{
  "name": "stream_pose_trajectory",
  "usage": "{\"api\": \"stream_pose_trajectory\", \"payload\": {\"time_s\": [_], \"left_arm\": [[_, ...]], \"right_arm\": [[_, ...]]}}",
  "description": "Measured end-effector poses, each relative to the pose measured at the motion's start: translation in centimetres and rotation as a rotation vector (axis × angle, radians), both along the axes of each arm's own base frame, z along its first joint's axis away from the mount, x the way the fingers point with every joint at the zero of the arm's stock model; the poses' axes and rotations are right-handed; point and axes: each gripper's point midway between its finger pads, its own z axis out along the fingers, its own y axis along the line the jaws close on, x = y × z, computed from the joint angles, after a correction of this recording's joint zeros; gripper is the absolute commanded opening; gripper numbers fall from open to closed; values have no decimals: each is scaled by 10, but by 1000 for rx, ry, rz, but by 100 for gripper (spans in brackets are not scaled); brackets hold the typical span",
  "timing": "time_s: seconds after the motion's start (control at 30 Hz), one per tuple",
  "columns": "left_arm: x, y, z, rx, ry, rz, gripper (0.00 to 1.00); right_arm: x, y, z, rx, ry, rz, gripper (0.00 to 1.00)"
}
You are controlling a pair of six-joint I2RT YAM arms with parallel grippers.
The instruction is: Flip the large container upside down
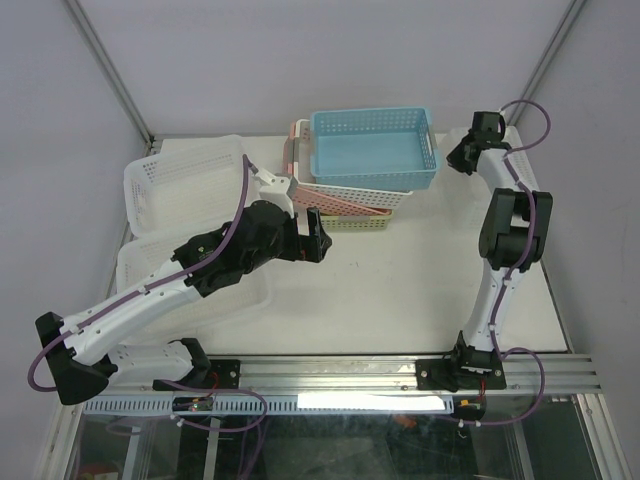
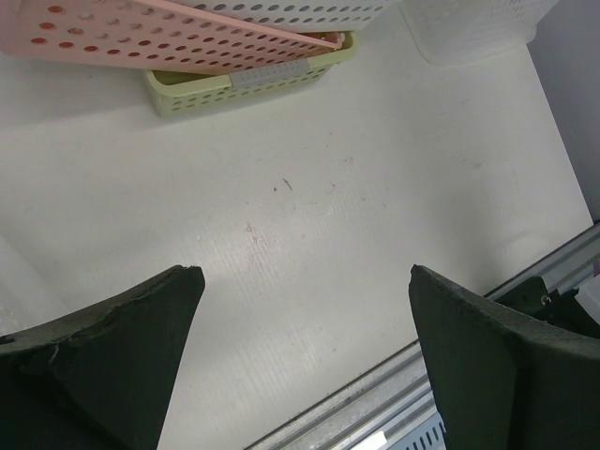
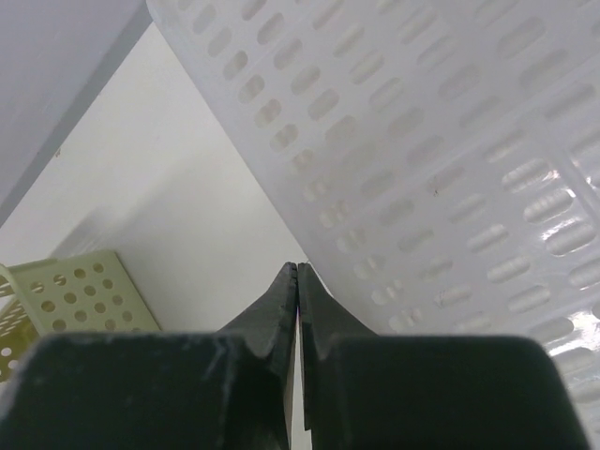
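Note:
The large container, a white perforated basket (image 1: 188,172), lies at the table's back right, partly behind my right arm. My left gripper (image 1: 320,237) hovers in front of the basket stack. Its jaws stand wide open over bare tabletop (image 2: 305,272), with nothing between them. Over at the back right, my right gripper (image 1: 462,158) hangs beside the blue basket (image 1: 372,148). Its fingers are pressed together and empty (image 3: 297,265). The slotted wall of the large container (image 3: 441,159) fills the right wrist view, close to the fingertips.
At the back centre is a stack: the blue basket on a white basket (image 1: 350,195), a pink one (image 1: 296,150) and a yellow-green one (image 1: 352,222). A flat white tray (image 1: 150,262) lies under my left arm. A metal rail (image 1: 350,372) runs along the near edge.

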Motion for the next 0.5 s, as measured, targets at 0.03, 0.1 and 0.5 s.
{"api": "stream_pose_trajectory", "payload": {"time_s": [0.03, 0.1, 0.5], "left_arm": [[0, 0, 0, 0, 0, 0, 99], [0, 0, 0, 1, 0, 0, 99], [10, -2, 39, -12, -91, -2, 99]], "right_arm": [[-1, 1, -1, 1, 1, 3, 4], [-6, 4, 0, 9, 4, 18, 7], [-138, 1, 146, -18, -246, 38, 50]]}}
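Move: The large container's middle is roughly 11 cm to the right of the right hand and 3 cm nearer the base, a couple of centimetres below it; its left edge runs right beside the fingertips. The blue basket is about 20 cm to that hand's left, 5 cm back and 15 cm up; the green basket is some 26 cm left, 12 cm back and 3 cm down. From the left hand the container lies about 31 cm ahead, 52 cm right and 17 cm down. The large container's left edge is left behind as the right hand, its shut fingers close against it, comes away: first drawing back, then climbing too, about 14 cm each way. The wrist tips the fingers up some 15 degrees while they open to nearly half. The empty, wide-open left hand rises about 4 cm. ##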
